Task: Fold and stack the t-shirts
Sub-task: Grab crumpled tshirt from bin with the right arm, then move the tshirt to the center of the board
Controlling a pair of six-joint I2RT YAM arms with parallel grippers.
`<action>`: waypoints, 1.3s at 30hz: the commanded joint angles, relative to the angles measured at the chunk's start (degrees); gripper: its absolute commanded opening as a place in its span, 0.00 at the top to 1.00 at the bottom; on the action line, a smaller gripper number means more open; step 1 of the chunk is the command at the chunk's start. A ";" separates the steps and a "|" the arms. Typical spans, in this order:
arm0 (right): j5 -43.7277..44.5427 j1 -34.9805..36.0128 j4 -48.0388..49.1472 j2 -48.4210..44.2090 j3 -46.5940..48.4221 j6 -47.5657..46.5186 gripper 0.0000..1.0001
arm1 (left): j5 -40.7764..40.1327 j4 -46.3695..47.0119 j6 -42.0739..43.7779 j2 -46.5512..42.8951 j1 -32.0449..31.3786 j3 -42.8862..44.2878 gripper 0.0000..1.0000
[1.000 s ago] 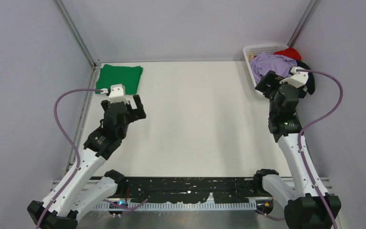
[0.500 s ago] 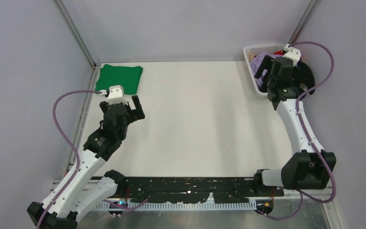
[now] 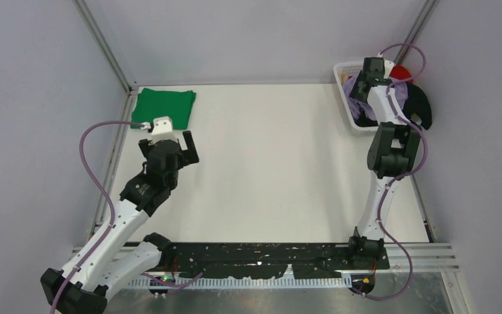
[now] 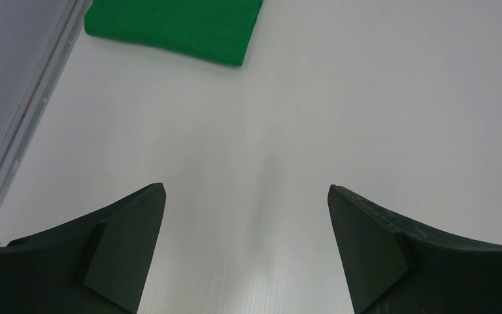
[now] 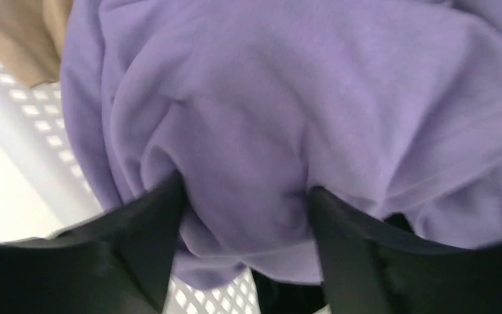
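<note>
A folded bright green t-shirt (image 3: 165,108) (image 4: 176,26) lies flat at the table's far left corner. A lavender t-shirt (image 3: 402,95) (image 5: 287,98), a red one (image 3: 402,70) and a black one (image 3: 421,108) are heaped in the white lattice basket (image 3: 346,67) at the far right. My right gripper (image 3: 361,88) (image 5: 245,193) is pushed down into the heap, its jaws apart with a bulge of lavender fabric between the two fingers. My left gripper (image 3: 167,145) (image 4: 246,196) hovers open over bare table, just short of the green shirt, holding nothing.
Grey walls with metal corner posts close in the table on three sides. A tan piece of fabric (image 5: 19,33) shows in the basket beside the lavender shirt. The basket's lattice wall (image 5: 33,118) is right under my right fingers. White tabletop (image 3: 268,157) spreads between the arms.
My right arm has stretched forward and reached over into the basket, and its jaws have narrowed slightly around the lavender fabric. The left arm has barely moved.
</note>
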 commanded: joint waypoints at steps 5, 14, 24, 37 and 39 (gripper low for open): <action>-4.44 -1.58 -4.09 6.36 14.71 0.92 0.92 | -3.70 1.46 1.74 0.96 -0.02 1.69 0.00; -9.96 -1.57 0.97 -7.92 15.99 -1.52 0.95 | -2.06 3.06 1.14 -2.18 0.02 -0.45 0.00; -38.20 -0.05 5.93 -22.24 22.50 3.75 0.95 | 0.64 2.97 0.55 -3.09 -0.03 -1.07 0.00; -60.04 22.64 6.24 -29.63 20.74 -0.04 0.95 | 0.42 1.50 -1.77 -7.32 -0.03 -3.51 0.00; -60.29 26.40 4.73 -29.43 20.64 -1.27 0.95 | -0.66 0.16 -2.55 -7.98 -0.02 -3.36 0.00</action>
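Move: The crumpled purple t-shirt fills the gap between the right hand's open fingers, its middle about 1 cm ahead, 2 cm left and 4 cm below. Beige cloth lies at the bin's far left, some 13 cm left of the hand and 2 cm ahead; red cloth about 6 cm right and 2 cm ahead; black cloth roughly 11 cm right and 8 cm back. From the left hand the purple t-shirt is about 66 cm right, 28 cm ahead and 13 cm lower. The right hand eases some 3 cm farther down and forward into the purple t-shirt while its fingers shut on a fold, then pulls steeply up out of the bin by about 45 cm. Gathering speed, it swings left and back over the table with the pinched t-shirt, away from the bin, the wrist tipping up and turning counter-clockwise until the fingers point forward-left, about level. ##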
